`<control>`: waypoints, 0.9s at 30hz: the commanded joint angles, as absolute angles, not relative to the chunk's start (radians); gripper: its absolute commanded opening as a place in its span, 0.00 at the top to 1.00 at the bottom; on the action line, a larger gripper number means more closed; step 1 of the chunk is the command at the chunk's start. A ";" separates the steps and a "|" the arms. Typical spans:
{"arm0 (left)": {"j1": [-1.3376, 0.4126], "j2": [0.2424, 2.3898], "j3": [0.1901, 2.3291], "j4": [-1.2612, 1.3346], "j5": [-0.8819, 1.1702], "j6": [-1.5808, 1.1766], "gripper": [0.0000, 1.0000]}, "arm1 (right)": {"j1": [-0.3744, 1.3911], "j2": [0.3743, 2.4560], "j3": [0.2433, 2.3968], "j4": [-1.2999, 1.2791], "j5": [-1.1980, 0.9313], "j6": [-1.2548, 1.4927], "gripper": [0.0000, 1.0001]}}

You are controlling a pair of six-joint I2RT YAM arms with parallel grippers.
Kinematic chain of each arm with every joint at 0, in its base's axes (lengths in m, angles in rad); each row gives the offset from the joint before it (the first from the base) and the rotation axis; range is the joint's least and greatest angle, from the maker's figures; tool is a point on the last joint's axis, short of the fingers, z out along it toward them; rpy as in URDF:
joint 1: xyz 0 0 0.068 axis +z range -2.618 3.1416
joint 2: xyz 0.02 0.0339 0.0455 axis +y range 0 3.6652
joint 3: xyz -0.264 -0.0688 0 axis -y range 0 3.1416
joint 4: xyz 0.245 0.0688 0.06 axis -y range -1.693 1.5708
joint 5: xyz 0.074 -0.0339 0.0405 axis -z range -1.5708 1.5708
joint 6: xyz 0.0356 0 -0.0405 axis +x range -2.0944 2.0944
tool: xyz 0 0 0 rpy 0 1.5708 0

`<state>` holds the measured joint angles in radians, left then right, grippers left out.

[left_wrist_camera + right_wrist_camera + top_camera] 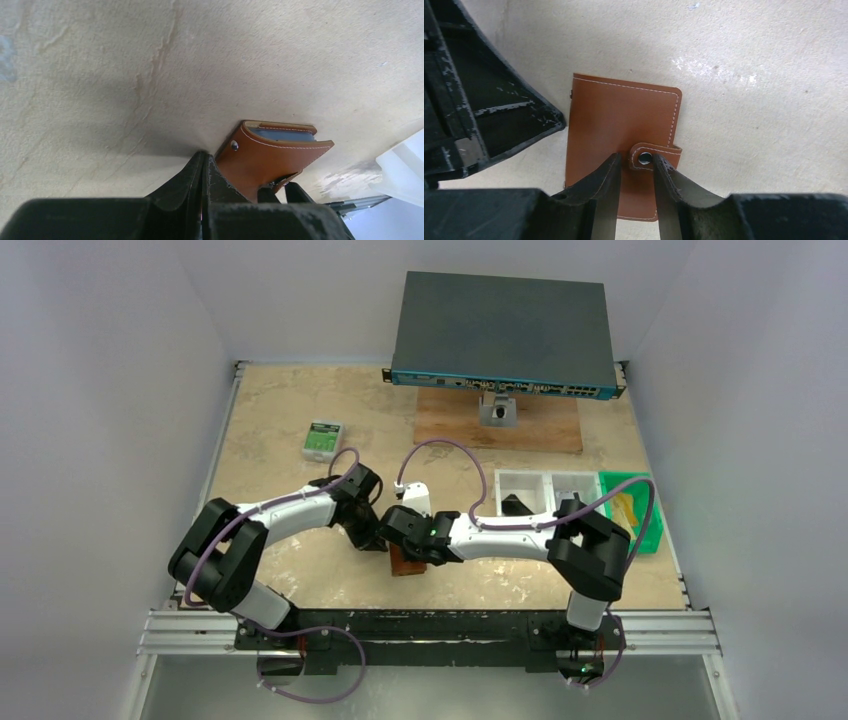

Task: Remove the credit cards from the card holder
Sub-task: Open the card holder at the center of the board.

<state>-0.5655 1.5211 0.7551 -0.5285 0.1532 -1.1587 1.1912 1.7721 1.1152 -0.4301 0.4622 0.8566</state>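
The card holder (619, 120) is a small brown leather wallet lying closed on the beige table, its snap tab (655, 156) fastened. In the top view the card holder (405, 562) lies mostly under the two wrists. My right gripper (634, 162) hovers over it with its jaws apart, the tab's snap end between the fingertips. My left gripper (205, 156) is shut with nothing between its fingers, tips down at the table beside the card holder (272, 157). A grey-blue lining (282, 134) shows at its open end. The credit cards are hidden inside.
A green-and-white box (322, 440) lies at the back left. A dark flat device (505, 330) stands on a wooden board (500, 425) at the back. Two white bins (545, 490) and a green tray (635, 510) sit to the right, close to the right arm.
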 commanded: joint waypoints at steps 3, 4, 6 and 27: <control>-0.572 1.536 0.755 -0.574 0.106 -1.144 1.00 | 1.196 1.755 1.152 -0.509 0.551 0.884 0.71; -0.571 1.537 0.755 -0.574 0.106 -1.144 1.00 | 1.196 1.752 1.149 -0.512 0.555 0.886 0.71; -0.572 1.534 0.755 -0.576 0.106 -1.144 1.00 | 1.197 1.751 1.145 -0.524 0.567 0.892 0.72; -0.575 1.354 0.758 -0.636 0.096 -1.007 0.93 | 1.197 1.580 1.150 -0.561 0.589 0.900 1.00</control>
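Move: The right hand's half-open fingers are poised around the snap on the card holder's strap, which is about 1 cm below them; the holder's middle is roughly 1 cm to the left and 1 cm farther out. The left hand's closed tips are at the holder's left edge, some 5 cm left and 2 cm ahead of the right hand, so from them the snap is about 5 cm right and 2 cm back. The white tray's middle lies roughly 30 cm right and 12 cm ahead of the right hand. The right hand slides low to its right for about 1.5 cm along the strap, towards the card holder's right edge, then shuts its fingers at the strap and rises about 3 cm, still edging slightly right, with the strap end at its fingertips. The left hand stays with shut fingers beside the holder's left edge, and only at the last draws off about 1 cm to the left and back, rising a little, so that it leaves the edge. ##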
